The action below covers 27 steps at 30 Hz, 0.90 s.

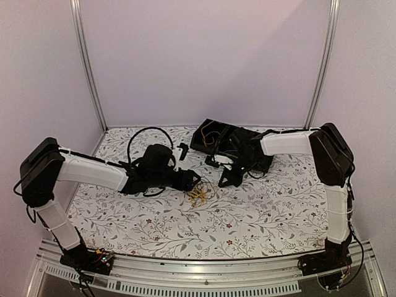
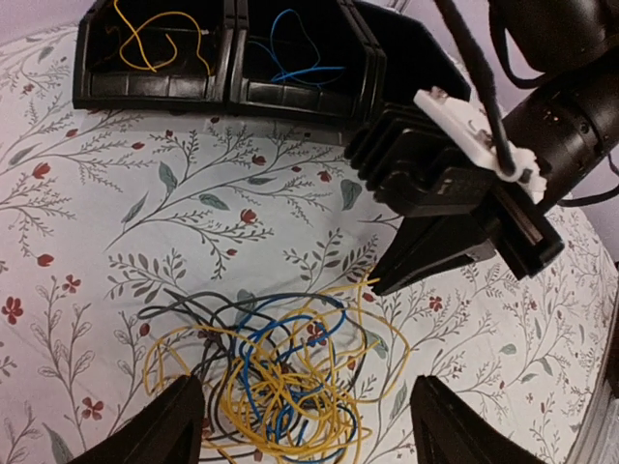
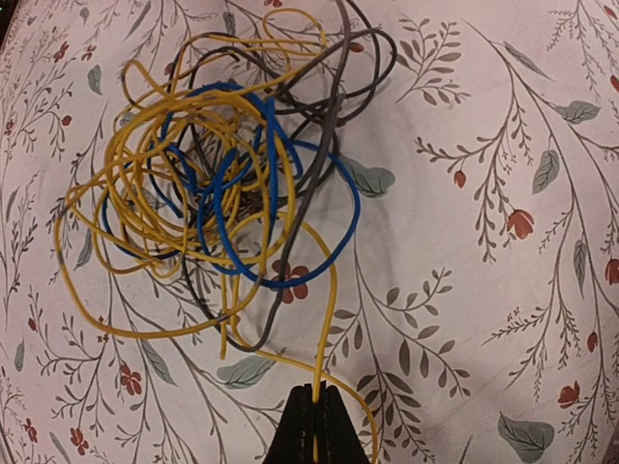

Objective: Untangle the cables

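The cables (image 2: pixel 280 377) lie in a tangle of yellow, blue and dark grey wires on the flowered table, small in the top view (image 1: pixel 199 195). My left gripper (image 2: pixel 308 385) is open, with one finger (image 2: pixel 174 430) on each side of the tangle. It touches nothing. My right gripper (image 3: pixel 317 394) is shut on one yellow cable (image 3: pixel 329 319) that runs out of the tangle (image 3: pixel 222 184). In the left wrist view its tip (image 2: pixel 387 282) sits at the tangle's far right edge.
A black tray (image 2: pixel 155 92) stands behind the tangle (image 1: pixel 213 133). One compartment holds a loose yellow cable (image 2: pixel 160 39) and the one beside it a blue cable (image 2: pixel 300 58). Thick black arm cables (image 1: pixel 145 133) loop above the left arm.
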{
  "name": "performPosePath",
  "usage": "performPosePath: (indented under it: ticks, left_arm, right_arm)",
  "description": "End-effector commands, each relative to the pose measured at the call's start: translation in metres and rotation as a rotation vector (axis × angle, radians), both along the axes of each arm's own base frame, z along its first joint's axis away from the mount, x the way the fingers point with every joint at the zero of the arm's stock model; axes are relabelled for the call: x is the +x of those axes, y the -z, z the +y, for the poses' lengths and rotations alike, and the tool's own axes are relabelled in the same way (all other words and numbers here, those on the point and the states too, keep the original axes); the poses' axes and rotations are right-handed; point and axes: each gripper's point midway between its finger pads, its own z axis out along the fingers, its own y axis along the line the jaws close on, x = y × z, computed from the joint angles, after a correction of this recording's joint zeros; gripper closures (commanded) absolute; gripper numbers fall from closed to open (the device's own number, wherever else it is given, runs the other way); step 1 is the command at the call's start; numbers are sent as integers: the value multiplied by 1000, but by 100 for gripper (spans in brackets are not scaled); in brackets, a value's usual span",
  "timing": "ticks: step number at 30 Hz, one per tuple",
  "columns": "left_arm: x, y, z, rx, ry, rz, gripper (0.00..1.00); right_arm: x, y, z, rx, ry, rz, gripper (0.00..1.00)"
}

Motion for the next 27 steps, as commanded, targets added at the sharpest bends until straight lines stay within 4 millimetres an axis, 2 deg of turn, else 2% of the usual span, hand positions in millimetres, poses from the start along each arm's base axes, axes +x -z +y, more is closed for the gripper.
performPosePath:
  ticks: [1,3,5,9,13,16,19,22,24,27]
  left_arm:
    - [8,-37,-26,-190,98,-230,23]
    - [5,-35,-37,-239,159,-278,23]
    - [13,-25,-49,-243,172,-273,25]
    - [25,16,-66,-227,173,-190,33]
    - [28,48,-76,-228,177,-109,53]
    - [28,66,-74,-217,163,-63,57]
    - [26,85,-68,-196,144,-18,59]
    - [23,100,-61,-179,125,18,62]
    - [23,106,-58,-169,118,32,62]
    - [22,110,-57,-159,117,43,65]
  right_arm:
    - [-4,-82,14,147,-31,-59,100]
    - [-10,-106,17,200,-48,-66,100]
    - [-16,-129,20,247,-68,-68,100]
    - [-25,-163,25,324,-110,-66,100]
    - [-31,-208,29,413,-158,-107,100]
    - [-30,-266,25,525,-196,-205,100]
    - [-18,-352,8,668,-183,-339,100]
    - [-11,-420,-9,778,-182,-409,100]
    - [-10,-456,-16,826,-175,-463,100]
    - [-11,-495,-26,868,-179,-565,100]
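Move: The left hand, open, has the cable pile about 8 cm below it and some 3 cm to its right. The right hand is already shut on a yellow cable at the pile's edge; from it the pile's middle lies roughly 7 cm left, 4 cm back and 2 cm lower. The black tray stands about 19 cm ahead and 6 cm to the right of the right hand, around its height. Still pinching the yellow cable, the right hand pulls it up out of the pile, rising about 44 cm almost straight and faster towards the end, while its wrist tips up towards level. The left hand moves some 7 cm right and as far down into the pile's right part, a little forward too, its fingers closing about halfway around the cables there. ##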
